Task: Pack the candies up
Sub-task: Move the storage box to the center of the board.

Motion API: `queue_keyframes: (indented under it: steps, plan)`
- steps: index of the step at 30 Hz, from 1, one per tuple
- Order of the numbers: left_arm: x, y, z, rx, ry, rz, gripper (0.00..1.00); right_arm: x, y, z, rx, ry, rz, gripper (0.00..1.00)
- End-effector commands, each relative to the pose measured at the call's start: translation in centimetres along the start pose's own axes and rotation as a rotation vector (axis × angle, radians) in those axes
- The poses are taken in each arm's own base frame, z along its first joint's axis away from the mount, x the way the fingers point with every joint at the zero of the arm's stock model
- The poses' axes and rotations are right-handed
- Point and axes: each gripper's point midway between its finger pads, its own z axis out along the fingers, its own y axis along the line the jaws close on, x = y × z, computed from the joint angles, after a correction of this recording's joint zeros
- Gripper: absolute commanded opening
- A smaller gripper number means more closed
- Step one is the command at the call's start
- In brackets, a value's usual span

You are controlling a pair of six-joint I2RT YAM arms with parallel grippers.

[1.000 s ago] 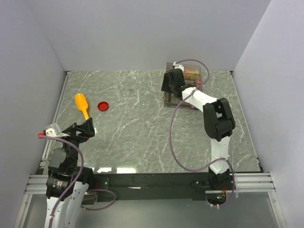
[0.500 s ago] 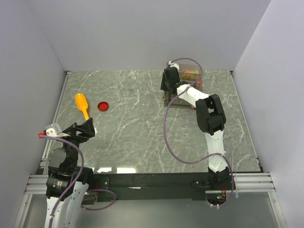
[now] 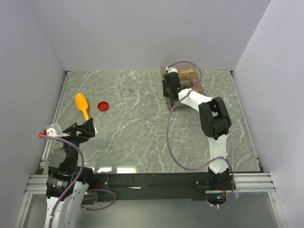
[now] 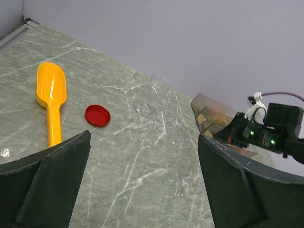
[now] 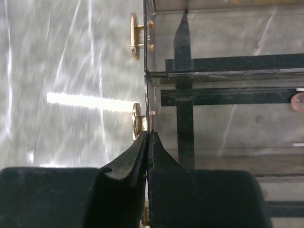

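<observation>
The candies (image 3: 191, 74) lie as a pink and orange heap inside a clear plastic box (image 3: 194, 85) at the back right; in the left wrist view the candies (image 4: 210, 117) show through its wall. One pink candy (image 5: 298, 102) sits at the right edge of the right wrist view. My right gripper (image 3: 170, 91) is at the box's left side. Its jaws (image 5: 149, 135) are shut on the thin clear edge of the box (image 5: 213, 47), beside a brass fitting (image 5: 138, 121). My left gripper (image 3: 87, 127) hangs open over bare table at the front left, with nothing between its fingers (image 4: 57, 180).
A yellow-orange scoop (image 3: 81, 105) and a flat red lid (image 3: 103, 106) lie at the left. The left wrist view shows the scoop (image 4: 51, 97), the lid (image 4: 97, 115) and a clear cup (image 4: 153, 94) standing upright. Grey walls close in three sides.
The right gripper's jaws have closed onto the box's clear edge, and the arm has shifted slightly at the box. The left arm has not moved.
</observation>
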Motion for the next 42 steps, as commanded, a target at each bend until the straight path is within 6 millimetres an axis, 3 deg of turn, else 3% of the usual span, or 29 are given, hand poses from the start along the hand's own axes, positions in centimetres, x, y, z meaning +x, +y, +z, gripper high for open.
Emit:
queue_keyframes:
  steps: [1, 10, 18, 20, 25, 35, 42]
  plan:
    - [-3.0, -1.5, -2.4, 0.096, -0.132, -0.019, 0.99, -0.2, 3.8, -4.6, -0.131, -0.028, -0.095, 0.00]
    - [-3.2, -1.7, -2.6, 0.113, -0.143, -0.019, 1.00, 7.6, 7.8, -13.0, -0.333, 0.065, -0.201, 0.00]
    - [-2.9, -1.8, -2.4, 0.113, -0.126, -0.014, 0.99, 12.9, 9.3, -18.8, -0.443, 0.086, -0.208, 0.00]
    - [-2.8, -2.2, -2.3, 0.132, -0.116, -0.013, 0.99, 14.4, 9.3, -19.5, -0.446, 0.108, -0.203, 0.00]
    - [-1.7, -2.9, -1.6, 0.173, -0.071, 0.012, 1.00, 15.8, 9.8, -21.4, -0.459, 0.116, -0.162, 0.00]
    - [-1.4, -2.2, -1.0, 0.135, -0.053, 0.042, 0.99, 20.0, 10.6, -25.5, -0.496, 0.223, -0.078, 0.00]
    - [-1.2, -1.6, -0.7, 0.097, -0.050, 0.040, 0.99, 22.0, 11.5, -27.0, -0.500, 0.282, -0.074, 0.00]
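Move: The right hand already grips the rim of the storage box's left wall; the box's middle lies about 5 cm ahead, 11 cm right and 3 cm lower. The board's centre, where the box is going, is roughly 13 cm back, 9 cm left and 7 cm below. Candies in the far compartment sit some 14 cm ahead and 14 cm right; the red cap is 6 cm back, 38 cm left. From the left hand the board's centre is about 20 cm ahead, 31 cm right, 26 cm down. Keeping its shut fingers pinched on the left wall's rim beside the middle knob, the right hand drags the storage box back towards its own base, nearly level, some 34 cm and about 7 cm to the left, fast at first and then slower. Over the first half it swings close to 30 degrees counter-clockwise; later the fingers tip a little further down. ##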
